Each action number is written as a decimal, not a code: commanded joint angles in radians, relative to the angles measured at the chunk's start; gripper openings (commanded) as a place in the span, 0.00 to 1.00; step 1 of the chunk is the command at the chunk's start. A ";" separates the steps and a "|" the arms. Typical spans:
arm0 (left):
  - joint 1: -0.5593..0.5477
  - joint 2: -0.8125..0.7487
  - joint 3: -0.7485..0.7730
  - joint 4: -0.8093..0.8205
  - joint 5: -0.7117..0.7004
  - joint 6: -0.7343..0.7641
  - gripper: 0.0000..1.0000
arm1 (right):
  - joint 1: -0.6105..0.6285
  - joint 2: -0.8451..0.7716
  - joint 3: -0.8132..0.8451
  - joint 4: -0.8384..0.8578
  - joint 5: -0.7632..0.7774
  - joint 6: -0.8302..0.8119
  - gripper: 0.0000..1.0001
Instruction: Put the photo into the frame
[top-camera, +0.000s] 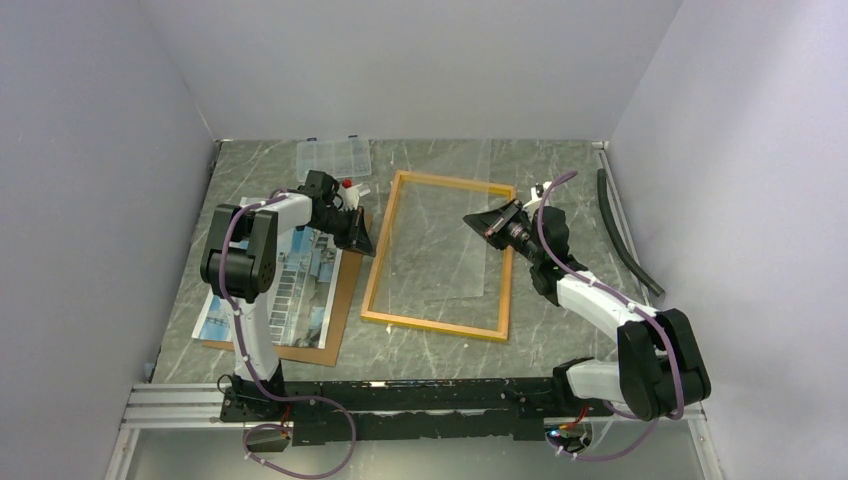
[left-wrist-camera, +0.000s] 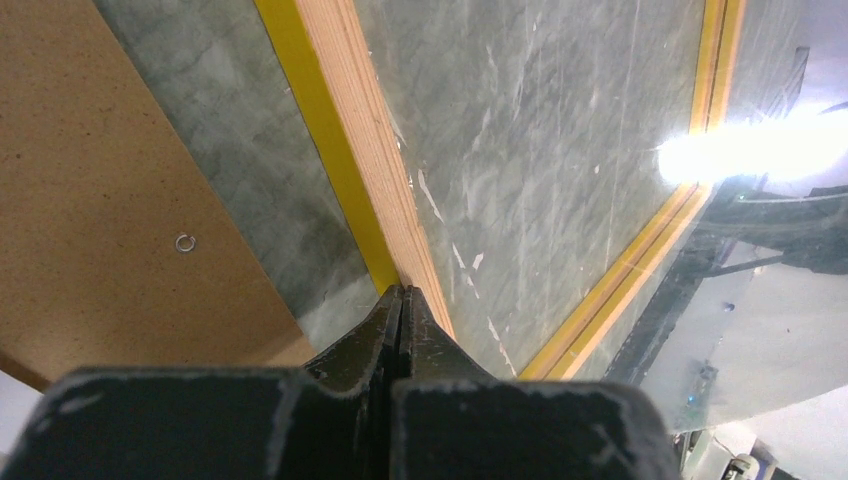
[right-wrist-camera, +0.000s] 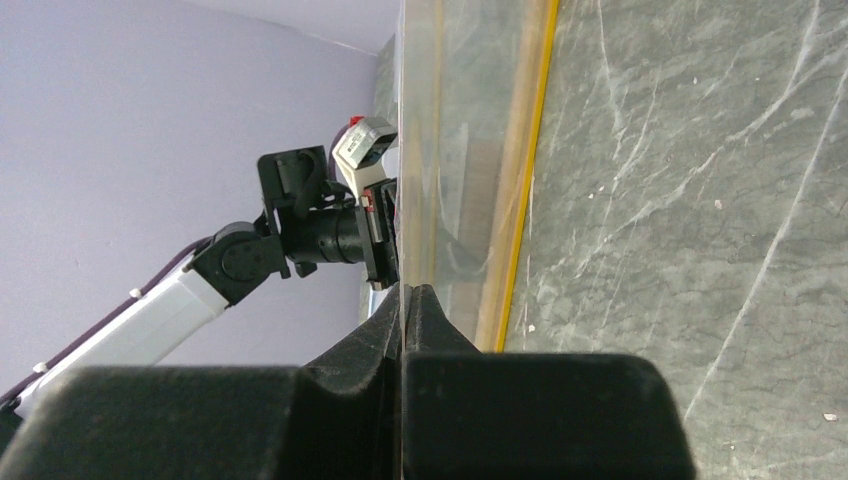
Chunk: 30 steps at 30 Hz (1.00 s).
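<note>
The frame (top-camera: 383, 255), with its thin yellow-orange border, lies flat in the middle of the table. The photo (top-camera: 300, 275) of a building against blue sky rests on a brown backing board (top-camera: 345, 290) to its left. My right gripper (top-camera: 480, 222) hovers over the frame's right part, shut on the edge of a clear pane (top-camera: 450, 260) that slants over the frame. In the right wrist view the pane runs edge-on up from the jaws (right-wrist-camera: 408, 290). My left gripper (left-wrist-camera: 402, 292) is shut with nothing visible between its tips, which sit at the frame's left rail (left-wrist-camera: 350, 130).
A small clear compartment box (top-camera: 333, 157) sits at the back left, with a red-capped object (top-camera: 347, 184) beside it. A black hose (top-camera: 625, 235) lies along the right wall. A tiny metal ring (left-wrist-camera: 184, 243) lies on the backing board.
</note>
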 joint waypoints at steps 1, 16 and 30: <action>-0.033 0.002 -0.026 0.007 0.021 -0.009 0.03 | 0.026 -0.001 0.016 0.028 -0.006 0.013 0.00; -0.033 -0.015 -0.034 0.006 0.019 -0.006 0.03 | -0.011 0.017 -0.089 -0.003 0.031 -0.037 0.00; -0.033 -0.020 -0.037 0.010 0.022 -0.005 0.03 | -0.082 0.077 -0.132 0.047 -0.054 -0.097 0.00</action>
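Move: The right hand, pinching the clear sheet by its edge, is up over the frame: the frame's middle lies about 2 cm ahead, 3 cm left and 17 cm below it, the right rail some 9 cm to its right, level and 17 cm below. The left fingertips are at the left rail, whose middle is about 2 cm ahead and 1 cm right of them; the photo lies roughly 17 cm left and 3 cm back. Down and to the right goes the right hand after a short pause, sinking about 7 cm and shifting some 4 cm towards the right rail, the sheet's edge still pinched. It tips its fingers slightly down and turns a few degrees clockwise to lay the sheet towards the frame. The closed left fingertips stay against the left rail. ##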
